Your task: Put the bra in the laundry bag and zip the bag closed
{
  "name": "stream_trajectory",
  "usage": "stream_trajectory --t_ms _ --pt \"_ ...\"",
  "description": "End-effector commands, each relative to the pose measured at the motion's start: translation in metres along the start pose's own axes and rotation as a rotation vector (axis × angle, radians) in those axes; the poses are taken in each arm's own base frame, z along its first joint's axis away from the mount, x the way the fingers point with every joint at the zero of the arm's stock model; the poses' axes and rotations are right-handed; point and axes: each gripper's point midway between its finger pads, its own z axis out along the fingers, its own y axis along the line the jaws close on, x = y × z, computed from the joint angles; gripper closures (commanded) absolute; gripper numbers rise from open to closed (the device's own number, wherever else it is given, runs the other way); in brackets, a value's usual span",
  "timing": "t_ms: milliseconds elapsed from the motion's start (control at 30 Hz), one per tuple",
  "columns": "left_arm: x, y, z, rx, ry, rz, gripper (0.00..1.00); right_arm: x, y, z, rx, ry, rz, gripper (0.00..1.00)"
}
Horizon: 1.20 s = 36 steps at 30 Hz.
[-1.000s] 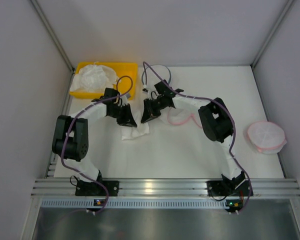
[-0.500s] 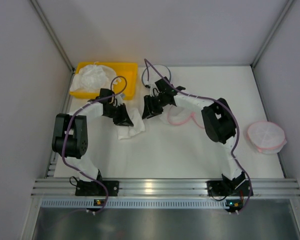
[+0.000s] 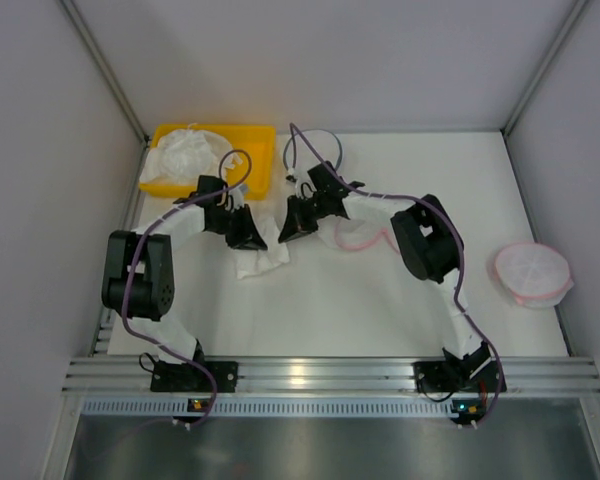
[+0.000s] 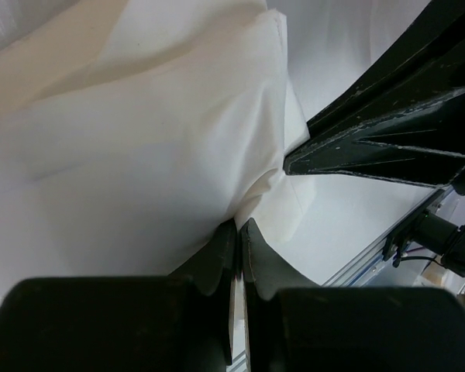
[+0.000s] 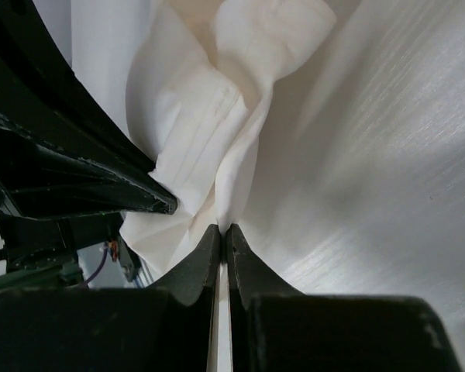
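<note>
The white bra point(image 3: 261, 258) lies crumpled on the table between my two grippers. My left gripper point(image 3: 247, 235) is shut on a fold of the bra point(image 4: 139, 155), its fingertips point(image 4: 226, 236) pressed together on the cloth. My right gripper point(image 3: 292, 228) is shut on another fold of the bra point(image 5: 209, 132), just to the right. Each wrist view shows the other gripper's black fingers close by. The pink-rimmed laundry bag point(image 3: 358, 238) lies flat on the table, partly hidden under my right forearm.
A yellow bin point(image 3: 260, 140) holding white garments stands at the back left. A second round white bag with a pink rim point(image 3: 531, 272) lies at the far right. The grey side walls and the metal rail at the front bound the table.
My right gripper was slightly open, then shut on the bra. My left gripper and the bra shifted slightly left.
</note>
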Motion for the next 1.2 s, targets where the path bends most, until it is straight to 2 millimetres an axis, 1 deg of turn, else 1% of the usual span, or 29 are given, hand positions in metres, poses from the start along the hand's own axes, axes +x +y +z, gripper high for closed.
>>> stream_trajectory --t_ms 0,33,67,167,233,267,333,367,433,467,500,567,600,633,667,700,800,867,933,967,1000,1033,1067,1167 --pt "-0.021 -0.021 -0.015 0.045 -0.085 0.02 1.0 -0.005 0.024 -0.003 -0.087 -0.034 -0.05 1.0" --pt "-0.024 -0.024 -0.017 0.056 -0.093 0.015 1.0 -0.006 0.026 -0.003 -0.092 -0.041 -0.062 1.0" --pt "-0.025 -0.028 -0.016 0.075 -0.092 0.016 1.0 -0.001 0.029 -0.002 -0.095 -0.033 -0.066 1.0" --pt "-0.027 -0.031 -0.013 0.077 -0.094 0.031 1.0 0.003 0.031 -0.002 -0.098 -0.027 -0.068 1.0" --pt "-0.021 -0.023 -0.004 0.052 -0.068 0.013 1.0 0.003 0.031 -0.003 -0.093 -0.027 -0.076 1.0" --pt "-0.016 -0.015 0.004 0.04 -0.044 -0.007 1.0 0.002 0.031 -0.005 -0.089 -0.027 -0.074 1.0" --pt "-0.01 -0.006 0.011 0.029 -0.022 -0.018 1.0 0.003 0.031 -0.006 -0.089 -0.025 -0.068 0.99" --pt "-0.002 0.002 0.017 0.017 0.003 -0.037 1.0 0.001 0.029 -0.01 -0.09 -0.031 -0.062 0.86" --pt "0.003 0.005 0.023 0.027 0.017 -0.051 1.0 0.001 0.027 -0.013 -0.105 -0.031 -0.031 0.68" --pt "0.007 0.008 0.026 0.028 0.029 -0.062 1.0 0.002 0.028 -0.014 -0.118 -0.029 -0.02 0.54" --pt "0.009 0.009 0.028 0.031 0.033 -0.072 1.0 0.001 0.03 -0.014 -0.132 -0.031 -0.018 0.48" --pt "0.008 0.008 0.03 0.045 0.035 -0.075 1.0 0.006 0.031 -0.014 -0.161 -0.017 0.017 0.37" --pt "0.006 0.006 0.031 0.052 0.035 -0.075 1.0 0.006 0.034 -0.014 -0.176 -0.022 0.018 0.35" --pt "0.005 0.006 0.032 0.054 0.033 -0.079 1.0 0.0 0.04 -0.014 -0.203 -0.052 0.022 0.29" --pt "0.006 0.007 0.034 0.056 0.04 -0.087 1.0 0.007 0.034 -0.011 -0.195 -0.05 0.046 0.04" --pt "0.003 0.006 0.034 0.061 0.037 -0.087 1.0 0.009 0.033 -0.009 -0.187 -0.054 0.062 0.01" --pt "0.002 0.006 0.037 0.069 0.047 -0.1 1.0 0.017 0.029 0.002 -0.153 -0.043 0.027 0.0" --pt "0.005 0.004 0.039 0.092 0.065 -0.111 1.0 0.021 0.022 0.012 -0.099 -0.037 0.02 0.01" --pt "0.005 0.001 0.04 0.119 0.068 -0.128 1.0 0.016 0.018 0.017 -0.068 -0.059 -0.008 0.01" --pt "0.005 0.001 0.041 0.13 0.072 -0.139 1.0 0.022 0.011 0.021 -0.04 -0.04 0.007 0.01" --pt "0.004 -0.004 0.04 0.163 0.075 -0.148 1.0 0.023 0.008 0.025 -0.026 -0.04 -0.008 0.01" --pt "0.005 -0.005 0.04 0.175 0.081 -0.158 1.0 0.02 0.005 0.027 -0.007 -0.05 -0.015 0.01" --pt "0.006 -0.005 0.041 0.185 0.087 -0.168 1.0 0.022 0.001 0.033 -0.007 -0.044 -0.022 0.01" --pt "0.005 -0.003 0.041 0.204 0.092 -0.195 1.0 0.027 -0.004 0.042 -0.019 -0.042 -0.067 0.01"
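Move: The bra's gathered middle lies about 4 cm to the right hand's left, some 2 cm nearer the base and 3 cm below. The open pink-rimmed laundry bag's nearer half is some 17 cm to its right and 3 cm farther out, and the blue-rimmed bag about 22 cm ahead and 8 cm right. From the left hand, the bra's middle is about 1 cm back, level sideways and 3 cm below, with the yellow bin roughly 22 cm ahead and 14 cm left. The bra's pinched fold is let go by the right fingers, which back about 3 cm towards the base, spread wide, then slide 2 cm left to straddle the folded bra beside the left fingertips. The left hand keeps its pinch; after a slight rise it lowers the cloth about 3 cm and eases it right, its fingers tilting flatter. ##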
